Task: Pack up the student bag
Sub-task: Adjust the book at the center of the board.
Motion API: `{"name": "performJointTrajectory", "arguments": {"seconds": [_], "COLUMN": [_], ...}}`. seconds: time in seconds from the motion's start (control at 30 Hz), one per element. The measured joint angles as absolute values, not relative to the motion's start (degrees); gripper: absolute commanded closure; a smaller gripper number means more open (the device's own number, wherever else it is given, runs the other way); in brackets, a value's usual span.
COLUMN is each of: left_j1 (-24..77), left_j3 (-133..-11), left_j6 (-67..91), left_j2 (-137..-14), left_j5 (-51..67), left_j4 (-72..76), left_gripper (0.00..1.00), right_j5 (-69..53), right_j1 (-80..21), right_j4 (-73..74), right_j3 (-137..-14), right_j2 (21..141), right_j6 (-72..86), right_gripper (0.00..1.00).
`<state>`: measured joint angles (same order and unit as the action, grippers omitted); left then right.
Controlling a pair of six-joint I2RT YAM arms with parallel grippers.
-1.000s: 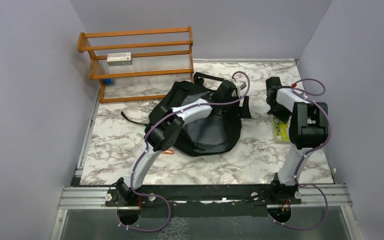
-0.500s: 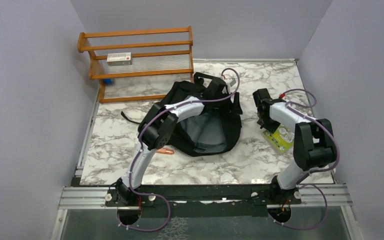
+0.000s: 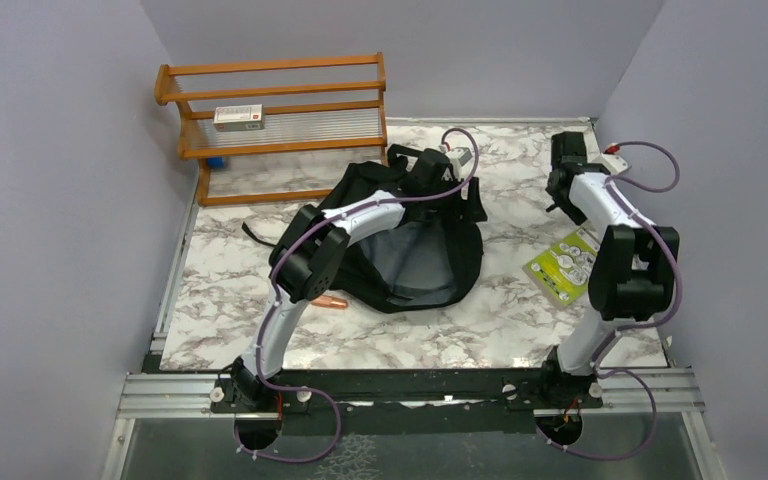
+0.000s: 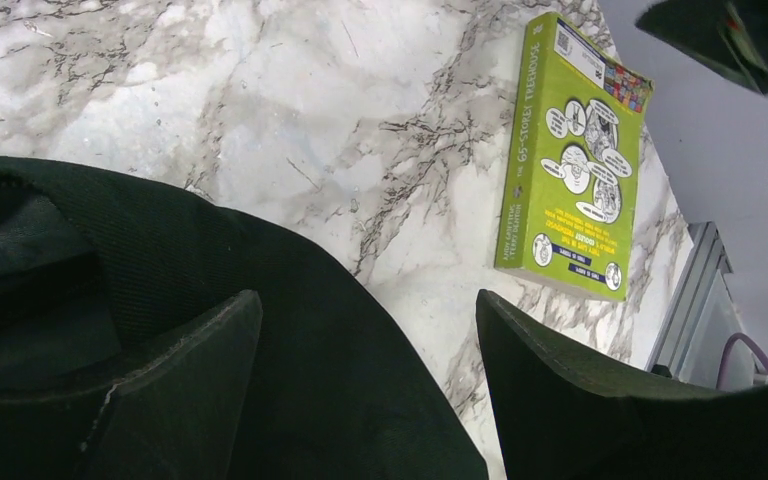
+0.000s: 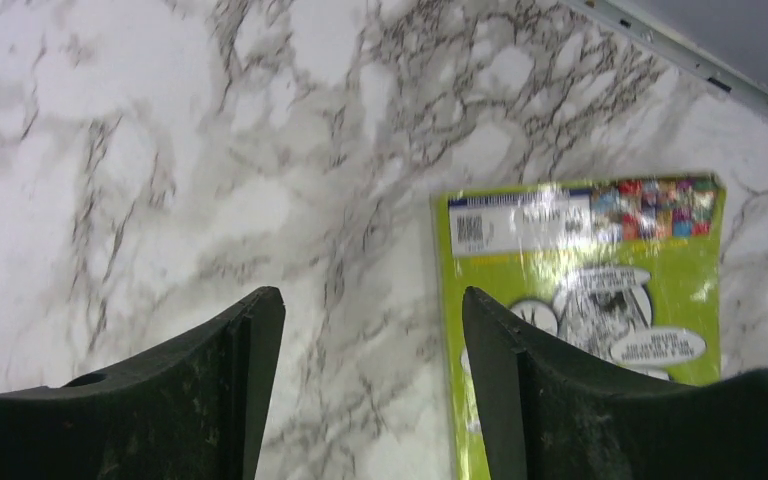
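The student bag (image 3: 400, 245), a big black backpack with its grey lining showing, lies in the middle of the marble table. My left gripper (image 3: 425, 172) hangs over the bag's far edge. In the left wrist view it (image 4: 367, 300) is open, with black bag fabric (image 4: 160, 270) below the jaws. A lime-green book (image 3: 565, 265) lies flat to the right of the bag, also visible from the left wrist (image 4: 575, 160). My right gripper (image 3: 563, 170) is at the far right, beyond the book. Its jaws (image 5: 370, 295) are open over bare marble, with the book (image 5: 580, 260) just to their right.
A wooden rack (image 3: 275, 125) stands at the back left with a small white box (image 3: 238, 117) on its shelf. A small copper-coloured object (image 3: 332, 301) lies by the bag's near left edge. Grey walls close in the table on the left, right and back.
My right gripper has pulled back from the book toward the far right and its jaws have widened. The book now lies askew and uncovered. My left gripper has shifted slightly left over the bag.
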<state>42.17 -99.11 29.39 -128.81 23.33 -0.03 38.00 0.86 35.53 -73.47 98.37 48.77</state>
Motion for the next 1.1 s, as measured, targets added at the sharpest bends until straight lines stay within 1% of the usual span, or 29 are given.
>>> {"name": "performJointTrajectory", "arguments": {"seconds": [0.23,0.47,0.67,0.9,1.1], "left_j1": [42.74,43.40,43.64,43.64,43.79], "left_j3": [-98.52,-98.54,-98.54,-98.56,-99.00], "left_j6": [29.30,28.64,27.53,26.63,26.26], "left_j2": [-127.85,-127.59,-127.57,-127.50,-127.50], "left_j5": [23.40,23.57,23.57,23.57,23.59], "left_j4": [0.01,-0.10,-1.37,-2.98,-3.57], "left_gripper": [0.21,0.21,0.21,0.20,0.21], "right_j5": [38.11,38.30,38.30,39.22,38.76], "right_j1": [6.87,7.99,7.99,8.01,7.99], "right_j4": [34.59,34.54,33.91,34.52,30.98], "right_j3": [-79.57,-84.84,-86.00,-85.78,-79.92], "right_j2": [109.89,116.44,118.02,120.29,117.14], "right_j6": [48.47,47.35,46.63,50.09,51.83], "right_gripper": [0.30,0.30,0.30,0.30,0.31]}}
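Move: The green book lies roughly 10 cm back towards the base from the right gripper, about 2 cm to its right and 9 cm lower. The bag's middle is some 42 cm to this gripper's left and 3 cm back; the table's right edge runs about 18 cm to its right, level with it and 10 cm lower. From the left gripper the book lies about 24 cm right, 10 cm back and 9 cm lower. Swing the empty, open right gripper down about 9 cm and some 6 cm right, reaching about 4 cm forward past the green book's far corner. Then draw it back nearly 2 cm with the near-side finger against that corner, turning the wrist about 10 degrees clockwise. Ease the open left gripper 2 cm back over the bag's right rim. ##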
